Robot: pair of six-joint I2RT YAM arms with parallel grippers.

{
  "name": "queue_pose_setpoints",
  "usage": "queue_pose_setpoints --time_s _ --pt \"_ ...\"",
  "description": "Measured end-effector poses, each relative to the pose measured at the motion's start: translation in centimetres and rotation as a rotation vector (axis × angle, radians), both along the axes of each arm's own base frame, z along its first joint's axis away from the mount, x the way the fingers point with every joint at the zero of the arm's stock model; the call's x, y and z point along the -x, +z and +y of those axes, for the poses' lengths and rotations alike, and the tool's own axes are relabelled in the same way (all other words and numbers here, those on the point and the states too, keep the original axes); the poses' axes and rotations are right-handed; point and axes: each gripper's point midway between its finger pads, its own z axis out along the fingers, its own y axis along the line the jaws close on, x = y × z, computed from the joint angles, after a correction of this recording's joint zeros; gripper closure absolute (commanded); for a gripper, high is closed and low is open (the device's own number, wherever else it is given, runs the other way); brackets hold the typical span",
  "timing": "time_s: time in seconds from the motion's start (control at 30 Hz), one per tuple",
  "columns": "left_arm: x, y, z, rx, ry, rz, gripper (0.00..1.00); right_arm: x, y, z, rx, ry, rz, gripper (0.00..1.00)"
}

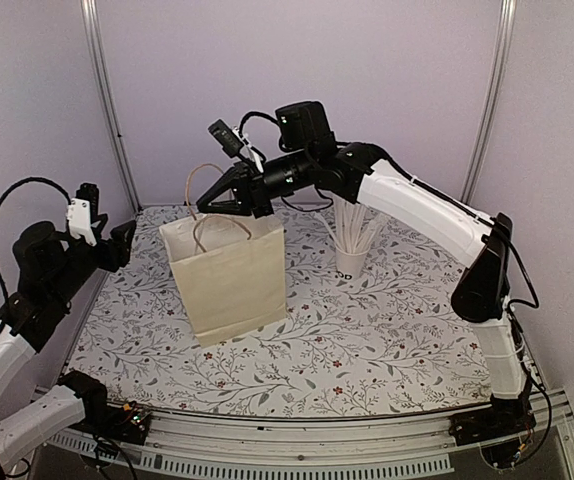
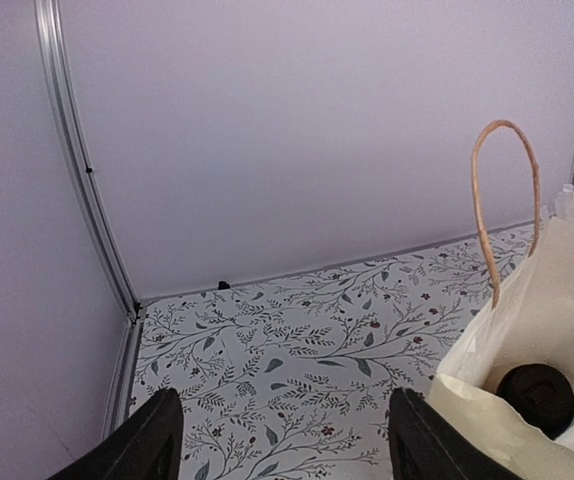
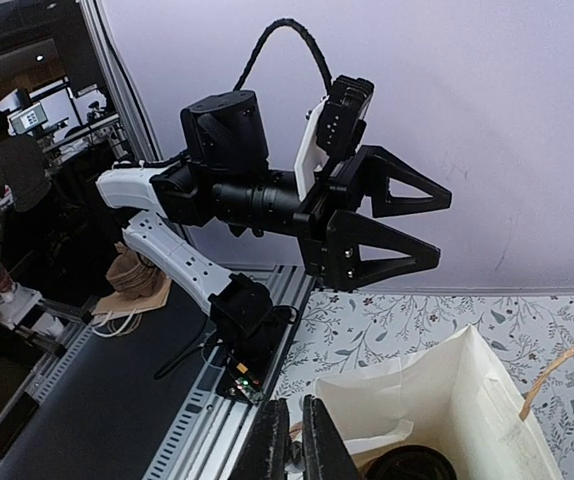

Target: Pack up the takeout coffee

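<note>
The takeout coffee stands inside a cream paper bag (image 1: 232,280). Only its black lid (image 2: 535,395) shows, deep in the bag's mouth and again at the bottom edge of the right wrist view (image 3: 417,465); the cup is hidden. My right gripper (image 1: 207,207) reaches over the bag's mouth. Its fingers (image 3: 312,440) are pressed almost together, with a bit of tan handle cord between them. My left gripper (image 1: 117,245) hovers left of the bag, apart from it, with its jaws wide open (image 2: 277,420) and nothing between them.
A white cup bristling with long straws (image 1: 350,262) stands right of the bag, under the right arm. The bag's other handle (image 2: 502,200) stands upright. Metal frame posts (image 1: 107,100) and purple walls close in the floral table (image 1: 367,340).
</note>
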Motion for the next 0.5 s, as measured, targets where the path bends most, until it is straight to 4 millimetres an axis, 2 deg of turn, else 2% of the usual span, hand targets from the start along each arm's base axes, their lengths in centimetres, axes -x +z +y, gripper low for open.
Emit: queue_pose_setpoints --time_s 0.07,0.13,0.23,0.5 --pt "0.0 0.0 0.0 0.000 -0.003 0.001 0.28 -0.2 -0.6 0.4 0.012 -0.015 0.001 0.81" --pt "0.0 0.0 -0.1 0.000 -0.004 0.001 0.28 -0.9 -1.1 0.7 0.022 -0.052 -0.007 0.67" --pt "0.0 0.0 -0.1 0.000 -0.010 0.001 0.28 -2.4 -1.6 0.9 0.041 -0.128 -0.027 0.60" --pt "0.0 0.0 -0.2 0.000 -0.018 0.001 0.27 -5.9 -3.3 0.7 0.110 -0.325 -0.140 0.54"
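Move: The straw is still in the right hand's shut fingers, hanging into the bag. The paper bag stands under that hand: its middle is about 3 cm ahead, 3 cm to the right and 24 cm below. Inside it the black lid lies roughly 5 cm ahead, neither left nor right, some 23 cm down. The straw cup is about 16 cm ahead, 29 cm right and 28 cm below. From the idle left hand, the bag is 5 cm ahead, 21 cm right and 16 cm lower. The straw is let go over the bag's open mouth: the right fingers spread from shut to nearly half open. As they part, the right hand swings forward about 6 cm and sinks some 3 cm, still over the bag, its wrist turning clockwise roughly 20 degrees so the fingers bear round towards the black lid. ##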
